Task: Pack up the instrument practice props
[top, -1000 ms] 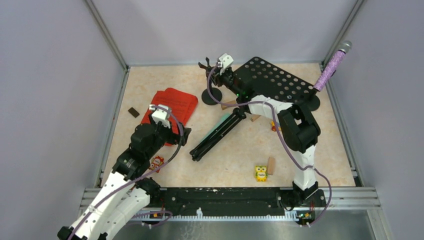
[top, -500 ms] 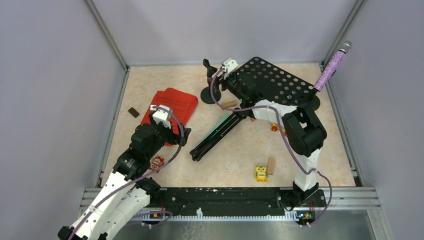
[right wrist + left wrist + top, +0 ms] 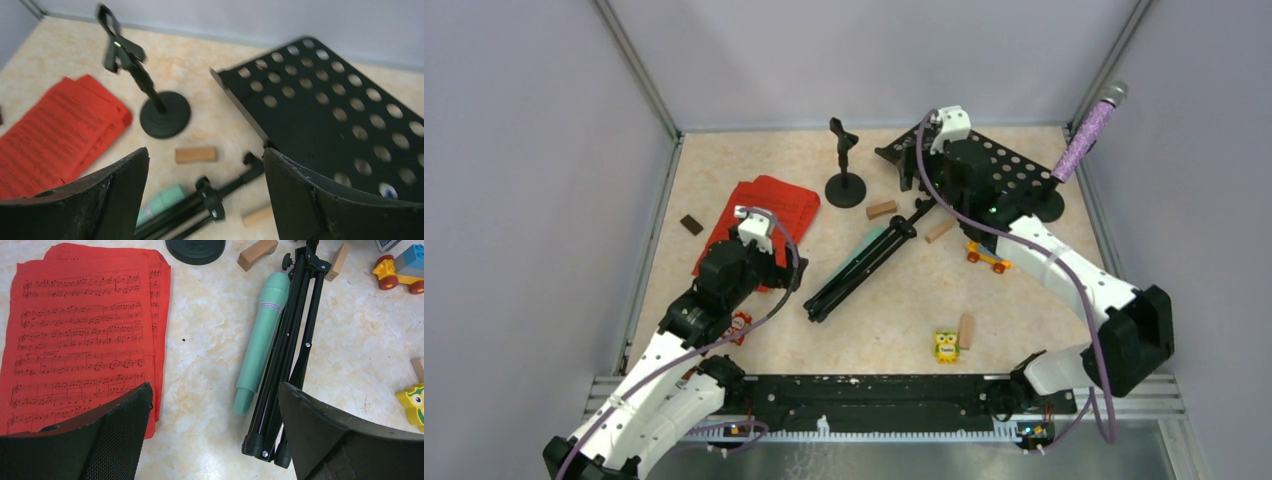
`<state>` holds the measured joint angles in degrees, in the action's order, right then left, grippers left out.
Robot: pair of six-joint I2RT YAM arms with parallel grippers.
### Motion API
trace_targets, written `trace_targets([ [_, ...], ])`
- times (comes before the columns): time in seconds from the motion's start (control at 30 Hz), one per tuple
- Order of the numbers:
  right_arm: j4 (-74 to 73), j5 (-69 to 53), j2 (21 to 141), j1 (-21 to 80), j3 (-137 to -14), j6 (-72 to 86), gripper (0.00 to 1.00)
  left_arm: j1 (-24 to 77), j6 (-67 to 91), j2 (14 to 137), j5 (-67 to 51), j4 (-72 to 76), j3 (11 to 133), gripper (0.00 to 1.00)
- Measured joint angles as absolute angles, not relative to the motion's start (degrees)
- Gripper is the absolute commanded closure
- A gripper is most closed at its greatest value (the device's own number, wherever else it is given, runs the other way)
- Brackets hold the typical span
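A black mic holder (image 3: 845, 185) stands upright on its round base at the back centre, free of both grippers. To its right, my right gripper (image 3: 205, 152) hangs open and empty over the left corner of the black perforated music rack (image 3: 1024, 180). The rack's folded tripod legs (image 3: 864, 262) lie diagonally mid-table, and the mint-green microphone (image 3: 262, 340) lies against them. The red sheet-music pages (image 3: 80, 335) lie at the left. My left gripper (image 3: 214, 386) is open above bare table, between the pages and the tripod feet. The glittery purple microphone (image 3: 1089, 130) leans in the back right corner.
Wooden blocks (image 3: 882, 209) (image 3: 940, 230) (image 3: 967, 329) lie scattered about. A toy car (image 3: 987, 257) sits by the rack, a yellow owl figure (image 3: 945, 346) is near the front and a small dark block (image 3: 690, 224) lies at the left. Grey walls close three sides.
My right gripper has opened, let go of the mic holder and drawn back to the right over the rack. The holder now stands alone. The left arm has barely moved.
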<state>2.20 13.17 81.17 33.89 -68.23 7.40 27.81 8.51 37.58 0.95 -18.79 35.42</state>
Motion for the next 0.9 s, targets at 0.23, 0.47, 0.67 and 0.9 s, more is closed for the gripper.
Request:
trace_targets([
  [0.23,-21.3,20.6,72.4,28.9,-68.4,12.7,0.17,27.8,9.5,38.1,0.9,-19.4,35.5,0.01],
  [0.47,-33.7,20.0,69.3,7.1,-76.8,17.6,0.17,27.9,10.5,39.6,0.9,-20.3,35.5,0.01],
  [0.67,-38.8,14.6,72.0,-9.5,-86.6,21.5,0.17,27.9,10.6,39.7,0.9,-20.6,35.5,0.01],
  [0.9,-43.4,16.3,83.8,-11.7,-99.4,22.1,0.16,28.1,10.6,40.8,-0.6,-20.7,35.5,0.01],
])
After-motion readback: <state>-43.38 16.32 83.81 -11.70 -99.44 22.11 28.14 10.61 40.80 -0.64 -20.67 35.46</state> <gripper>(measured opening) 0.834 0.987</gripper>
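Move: The purple microphone on its stand is some 37 cm to the right hand's right, about 9 cm farther out and 4 cm lower. Between them lies the music stand's perforated desk, about 16 cm ahead, 17 cm right and 26 cm below that hand; the toy wagon is about 21 cm right, 4 cm back and 27 cm down. From the left hand, the purple microphone lies about 62 cm right, 26 cm ahead and 5 cm above. Rightward in one fast sweep of about 35 cm, the empty right hand crosses above the music stand's desk towards the purple microphone, first dipping and drawing back a little, then rising and easing forward at the end. It turns about 50 degrees clockwise and tips down to face the microphone, fingers staying wide open and touching nothing. The left hand, also empty, sinks about 2 cm. ##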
